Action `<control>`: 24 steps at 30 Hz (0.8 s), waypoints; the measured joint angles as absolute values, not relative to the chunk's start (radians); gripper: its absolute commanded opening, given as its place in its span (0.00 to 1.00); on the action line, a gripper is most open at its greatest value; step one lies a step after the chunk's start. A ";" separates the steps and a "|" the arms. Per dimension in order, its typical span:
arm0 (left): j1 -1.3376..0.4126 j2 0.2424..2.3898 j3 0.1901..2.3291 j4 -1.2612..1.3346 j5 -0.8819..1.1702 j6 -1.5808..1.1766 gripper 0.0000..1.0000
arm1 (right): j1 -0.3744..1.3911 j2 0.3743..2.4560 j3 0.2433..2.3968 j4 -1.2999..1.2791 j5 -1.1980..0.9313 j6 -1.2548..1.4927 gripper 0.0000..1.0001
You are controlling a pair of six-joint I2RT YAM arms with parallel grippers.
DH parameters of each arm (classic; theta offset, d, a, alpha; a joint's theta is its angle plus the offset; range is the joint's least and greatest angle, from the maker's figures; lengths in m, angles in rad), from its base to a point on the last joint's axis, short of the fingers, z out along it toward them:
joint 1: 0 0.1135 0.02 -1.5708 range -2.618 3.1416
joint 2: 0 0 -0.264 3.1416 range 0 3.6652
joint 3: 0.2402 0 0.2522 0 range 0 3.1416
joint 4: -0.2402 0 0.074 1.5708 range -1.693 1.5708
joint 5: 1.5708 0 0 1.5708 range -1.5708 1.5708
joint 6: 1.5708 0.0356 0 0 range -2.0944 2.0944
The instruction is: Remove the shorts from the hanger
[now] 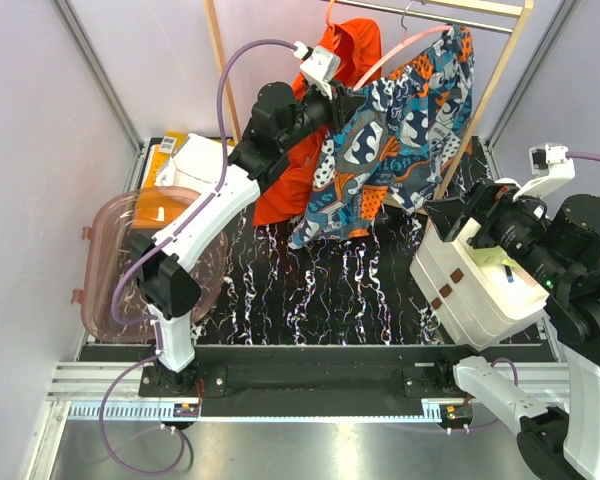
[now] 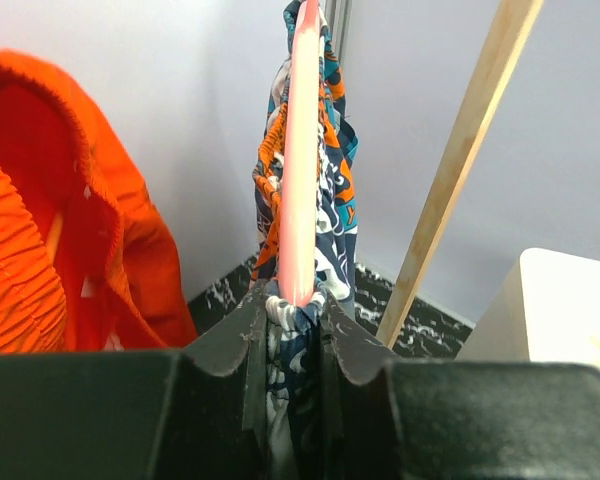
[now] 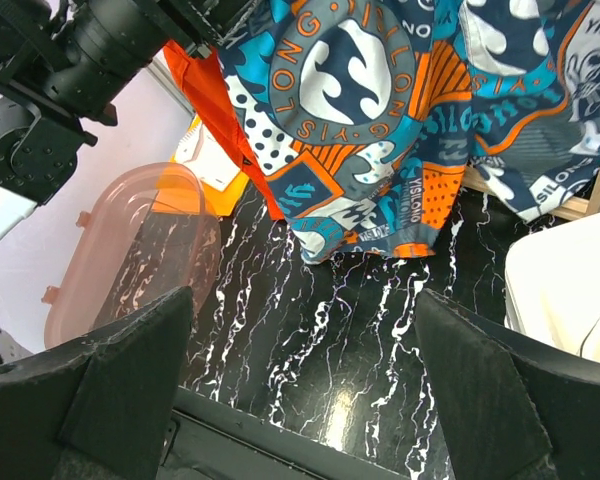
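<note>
The patterned shorts (image 1: pixel 400 130) hang from a pink hanger (image 1: pixel 405 48) on the rack's rail. My left gripper (image 1: pixel 342 98) is up at the hanger's left end. In the left wrist view it (image 2: pixel 290 312) is shut on the patterned shorts (image 2: pixel 320 215), pinching bunched cloth right under the pink hanger (image 2: pixel 302 150). The orange shorts (image 1: pixel 315 150) hang just left of and behind it, and fill the left side (image 2: pixel 50 250) of that view. My right gripper (image 1: pixel 442 215) hovers open at the right, above the tabletop (image 3: pixel 305 370), with the patterned shorts (image 3: pixel 380 120) ahead of it.
A wooden rack post (image 1: pixel 485 100) slants down at the right of the shorts. A white box (image 1: pixel 480 290) sits under the right arm. A clear pink tub (image 1: pixel 130 260) stands at the left, with a yellow and white item (image 1: pixel 185 155) behind it.
</note>
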State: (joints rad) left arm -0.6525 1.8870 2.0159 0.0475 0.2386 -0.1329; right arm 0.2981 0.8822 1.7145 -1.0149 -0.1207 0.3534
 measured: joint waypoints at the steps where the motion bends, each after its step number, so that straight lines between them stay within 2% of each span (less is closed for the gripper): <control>1: -0.653 1.883 2.004 0.070 0.239 -0.133 0.00 | 0.298 0.881 1.713 -1.015 -0.119 0.352 1.00; 8: -0.654 1.830 1.917 0.149 0.243 -0.129 0.00 | 0.298 0.878 1.705 -1.014 -0.114 0.344 1.00; 15: -0.654 1.642 1.678 0.190 0.246 -0.123 0.00 | 0.298 0.878 1.661 -0.994 -0.149 0.341 1.00; 24: -0.654 1.286 1.433 -0.014 0.219 -0.172 0.00 | 0.298 0.990 1.627 -0.937 -0.367 0.302 1.00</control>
State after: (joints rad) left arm -0.6540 1.2861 1.4326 -0.0143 0.2188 -0.1722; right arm 0.2981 0.9897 1.6268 -0.9367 -0.3672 0.3019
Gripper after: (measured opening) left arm 0.199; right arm 0.994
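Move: The left hand already pinches the near end of the shorts' waistband over the pink hanger; open space before the rack lies about 12 cm back and 10 cm left of it, level. The shorts' middle hangs some 6 cm ahead, 8 cm right and 15 cm below; the orange garment is roughly 12 cm ahead, 3 cm left, 10 cm below. From the right hand, the shorts' middle lies some 25 cm ahead, 9 cm left and 12 cm below. Left hand draws gripped shorts about 15 cm back-left from the rail; open right hand goes left-down towards them. ##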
